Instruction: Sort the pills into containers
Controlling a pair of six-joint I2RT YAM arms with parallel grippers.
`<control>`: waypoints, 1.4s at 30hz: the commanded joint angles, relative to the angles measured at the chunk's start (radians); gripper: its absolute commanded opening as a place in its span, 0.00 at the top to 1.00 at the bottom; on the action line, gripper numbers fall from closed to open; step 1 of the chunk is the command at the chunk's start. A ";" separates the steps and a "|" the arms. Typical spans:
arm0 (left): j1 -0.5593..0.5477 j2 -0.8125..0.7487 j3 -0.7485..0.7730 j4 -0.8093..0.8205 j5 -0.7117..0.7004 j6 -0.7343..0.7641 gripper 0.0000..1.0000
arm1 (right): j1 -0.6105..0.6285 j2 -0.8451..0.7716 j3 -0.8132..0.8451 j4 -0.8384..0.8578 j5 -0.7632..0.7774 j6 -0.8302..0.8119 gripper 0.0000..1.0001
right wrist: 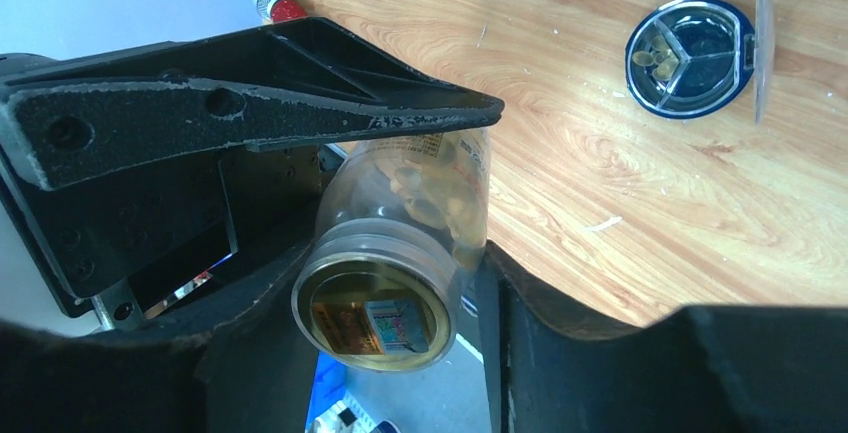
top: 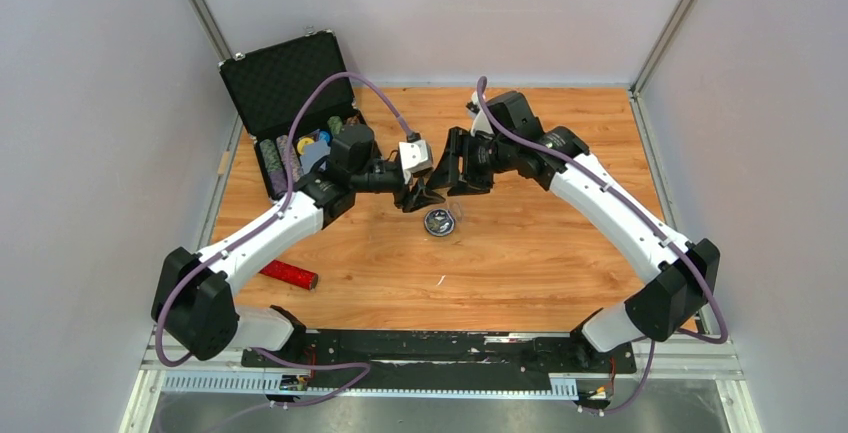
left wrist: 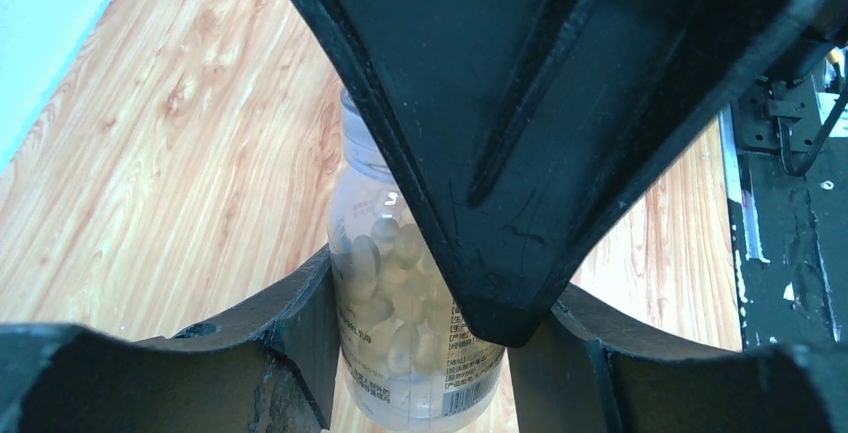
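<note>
A clear pill bottle (left wrist: 390, 293) full of pale capsules lies on its side between both grippers, above the wooden table. My left gripper (left wrist: 425, 373) is shut on the bottle's body. My right gripper (right wrist: 395, 288) stands around the bottle's round end (right wrist: 378, 313), with a thin gap showing on one side. The container (right wrist: 690, 56) is a small round dish (top: 440, 221) with a dark blue rim and three compartments. It sits on the table just below the grippers. A few yellowish pills (right wrist: 655, 55) lie in one compartment.
A clear round lid (right wrist: 762, 48) stands on edge against the dish. An open black poker-chip case (top: 290, 83) stands at the back left. A red cylinder (top: 288, 274) lies near the left arm. The table's metal frame edges run along both sides.
</note>
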 commanded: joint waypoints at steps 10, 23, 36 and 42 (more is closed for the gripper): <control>-0.009 -0.080 -0.011 0.152 -0.025 -0.080 0.00 | -0.003 -0.124 -0.065 0.127 0.343 -0.070 0.76; -0.006 -0.129 -0.073 0.254 -0.262 -0.229 0.00 | -0.270 -0.111 -0.305 0.074 0.627 -0.154 0.74; -0.004 -0.212 -0.173 0.376 -0.476 -0.421 0.00 | -0.427 0.041 -0.393 0.154 0.561 -0.166 0.65; -0.004 -0.212 -0.196 0.430 -0.534 -0.582 0.00 | -0.432 0.115 -0.352 0.100 0.567 -0.157 0.51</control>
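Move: Both grippers hold the pill bottle, its middle about 2 cm right of the left hand point. The right gripper is to take it to open table on the right, some 23 cm right of the right hand, 8 cm ahead and 20 cm down. Below, the round pill container lies about 6 cm ahead of the right hand and 24 cm down, or 5 cm ahead, 4 cm right and 23 cm below the left; a white scrap is 8 cm back of the right hand. Open the left gripper wide to free the pill bottle, lift it straight up, then draw it off forward and left, turning it some 30 degrees counter-clockwise. Keep the right gripper shut on the bottle and sweep it about 23 cm right, a little forward, past the pill container and down about 18 cm, tipping its fingers steeply towards the table and swinging clockwise. ##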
